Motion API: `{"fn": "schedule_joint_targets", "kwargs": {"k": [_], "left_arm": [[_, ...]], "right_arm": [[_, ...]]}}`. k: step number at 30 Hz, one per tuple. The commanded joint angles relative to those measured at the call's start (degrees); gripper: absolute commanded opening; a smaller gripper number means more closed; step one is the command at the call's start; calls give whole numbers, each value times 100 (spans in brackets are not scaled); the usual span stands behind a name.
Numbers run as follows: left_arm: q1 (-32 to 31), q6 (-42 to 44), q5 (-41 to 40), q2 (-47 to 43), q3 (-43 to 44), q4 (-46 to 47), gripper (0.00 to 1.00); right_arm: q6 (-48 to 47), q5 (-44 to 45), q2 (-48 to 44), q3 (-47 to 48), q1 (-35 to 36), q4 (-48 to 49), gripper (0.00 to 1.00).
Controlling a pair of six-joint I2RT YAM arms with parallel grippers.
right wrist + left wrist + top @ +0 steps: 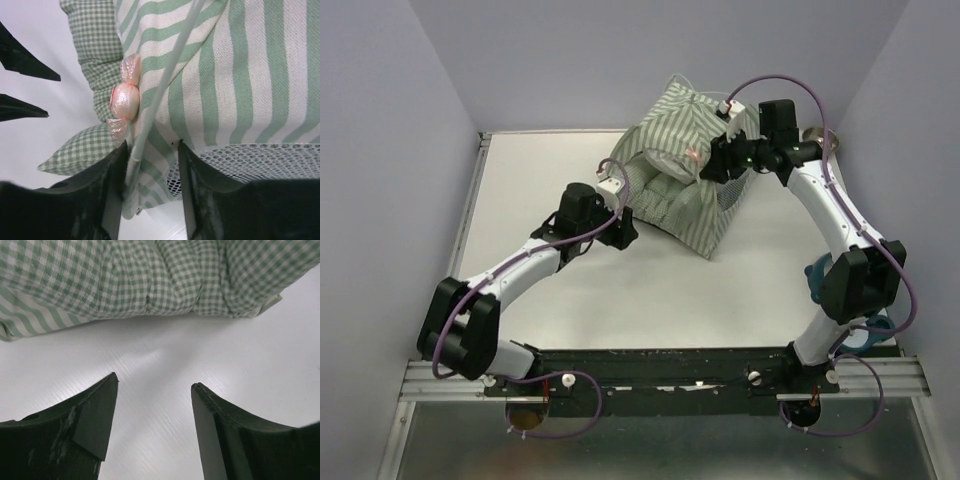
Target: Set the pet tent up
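The green-and-white striped pet tent (695,205) lies crumpled at the back middle of the table (540,190), with a checked cushion (655,190) in it. My right gripper (713,165) is at its upper part. In the right wrist view its open jaws (151,150) stand either side of a striped fabric corner (235,75), with a thin whitish pole (165,85) along the left finger. A pink candy-shaped ornament and grey mesh (250,160) are close by. My left gripper (622,226) is open and empty (155,385) over bare table, just short of the cushion's edge (150,280).
A teal object (817,275) sits behind the right arm at the table's right edge. A metal bowl-like thing (815,133) shows at the back right. Walls close in the table on three sides. The left gripper's fingers (22,67) show at the left of the right wrist view.
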Motion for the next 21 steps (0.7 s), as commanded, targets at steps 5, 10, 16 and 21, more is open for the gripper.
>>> {"fn": "schedule_joint_targets", "kwargs": {"k": [5,10,16,21], "left_arm": [[-195,-218,-430,1530,1044,1132,65],[-371,-113,-588,2628,2169,1230,57],[-388,-156,-983,3920,3619,975,51],[-450,28,-1361,4835,4770,388,48]], "right_arm": [[76,501,500,503,-38,314,20],[-99,405,614,529,-38,227,1],[-275,-8,781,626,-38,69,1],[-399,-44,869,705,-38,-81,1]]}}
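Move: The cushion's middle lies about 17 cm ahead of the left gripper, 10 cm to its right and a little below. From there the tent's near corner is some 8 cm ahead, 17 cm right and 10 cm down; the candy toy is about 16 cm ahead, 15 cm right and 8 cm up. For the right gripper, the tent pole is about 2 cm ahead at finger height, and the candy toy some 6 cm ahead, 5 cm left, slightly lower. Bring the left gripper forward about 17 cm and some 10 cm right, dipping slightly, into the tent opening and up to the cushion, narrowing the fingers to about half open around a fold of its checked cloth. Meanwhile ease the right gripper forward 3 to 4 cm and shut its fingers on the tent pole, then hold it there. ##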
